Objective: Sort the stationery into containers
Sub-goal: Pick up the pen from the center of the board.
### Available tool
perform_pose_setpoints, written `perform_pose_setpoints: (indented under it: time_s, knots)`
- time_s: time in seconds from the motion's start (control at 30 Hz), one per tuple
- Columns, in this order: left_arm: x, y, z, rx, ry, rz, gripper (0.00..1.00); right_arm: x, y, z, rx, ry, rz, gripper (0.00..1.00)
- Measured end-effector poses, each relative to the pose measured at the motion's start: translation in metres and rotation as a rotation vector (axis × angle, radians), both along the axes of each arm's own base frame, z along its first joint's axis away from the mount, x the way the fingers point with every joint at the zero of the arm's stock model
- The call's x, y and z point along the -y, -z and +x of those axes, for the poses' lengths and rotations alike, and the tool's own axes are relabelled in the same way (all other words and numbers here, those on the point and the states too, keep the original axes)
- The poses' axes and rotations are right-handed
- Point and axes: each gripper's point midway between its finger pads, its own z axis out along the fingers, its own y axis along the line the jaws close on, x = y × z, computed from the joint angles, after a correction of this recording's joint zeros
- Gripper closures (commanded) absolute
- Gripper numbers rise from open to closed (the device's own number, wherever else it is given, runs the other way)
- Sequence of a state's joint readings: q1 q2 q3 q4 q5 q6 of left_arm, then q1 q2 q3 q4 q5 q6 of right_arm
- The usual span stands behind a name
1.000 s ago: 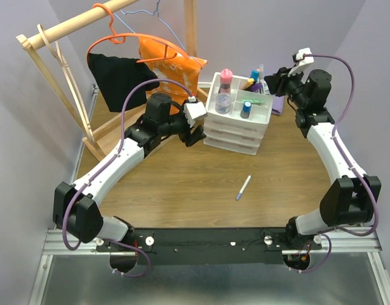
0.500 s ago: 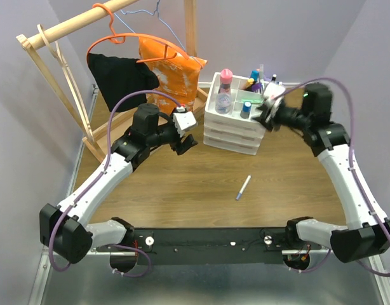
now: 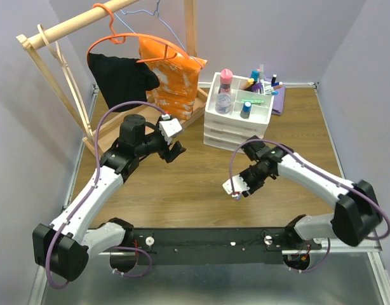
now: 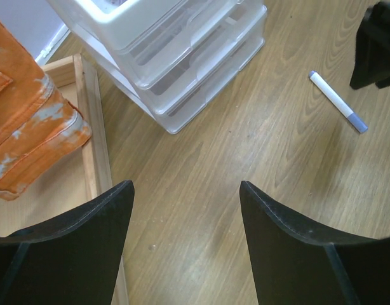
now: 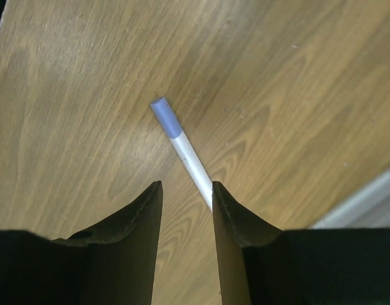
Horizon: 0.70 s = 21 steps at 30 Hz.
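A thin white pen with a blue cap (image 5: 182,143) lies on the wooden table, also seen in the left wrist view (image 4: 338,109). My right gripper (image 5: 187,184) hangs low over it, open with a narrow gap; the pen's white end runs under the right finger. In the top view the right gripper (image 3: 237,189) covers the pen. The white three-drawer organiser (image 3: 236,133) carries a divided tray (image 3: 211,107) holding a pink-capped bottle (image 3: 225,77), a blue-capped bottle (image 3: 246,109) and a green pen (image 3: 258,100). My left gripper (image 3: 176,151) is open and empty left of the organiser (image 4: 182,57).
A wooden clothes rack (image 3: 61,28) stands at the back left with an orange bag (image 3: 166,63) and a black cloth (image 3: 122,76) on hangers. Its base frame (image 4: 93,127) lies beside the left gripper. A purple cloth (image 3: 279,101) and more stationery (image 3: 262,79) sit behind the organiser.
The right arm swung from the organiser's tray down to the pen on the table. The left arm drew back leftwards, away from the organiser.
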<state>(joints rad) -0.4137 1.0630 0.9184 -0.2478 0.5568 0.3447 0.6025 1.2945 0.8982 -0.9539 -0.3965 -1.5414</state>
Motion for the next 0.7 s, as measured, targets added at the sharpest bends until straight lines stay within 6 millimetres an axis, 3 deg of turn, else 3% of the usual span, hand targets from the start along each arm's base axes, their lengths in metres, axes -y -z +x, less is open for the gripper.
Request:
perform_pose_setpoints:
  time_s: [0.27, 0.7]
  knots:
    - [-0.018, 0.002, 0.002, -0.015, -0.053, -0.014, 0.24, -0.012, 0.033, 0.007, -0.052, -0.12, -0.116, 0.58]
    - [-0.026, 0.007, 0.006, -0.044, -0.088, -0.038, 0.24, -0.001, 0.052, 0.002, -0.056, -0.178, -0.187, 0.6]
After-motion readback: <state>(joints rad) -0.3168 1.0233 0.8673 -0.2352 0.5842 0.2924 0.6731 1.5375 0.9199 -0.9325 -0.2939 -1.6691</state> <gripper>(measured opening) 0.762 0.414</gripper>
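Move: The pen lies on the board about 8 cm below the right hand, roughly 2 cm to its left and 1 cm back, its blue cap towards the robot. The white drawer unit, the only thing near it, has its middle some 25 cm ahead of the right hand, 5 cm to the left and about 4 cm higher. From the left hand the pen is roughly 28 cm to the right, 10 cm back and 24 cm down. No contact yet: the right hand heads down onto the pen, sinking about 5 cm with its half-open fingers keeping their gap on either side of the pen's line. Its wrist swings the fingers some 10 degrees nearer upright while turning about 10 degrees counter-clockwise. The empty left hand drifts a couple of centimetres left, away from the pen. ##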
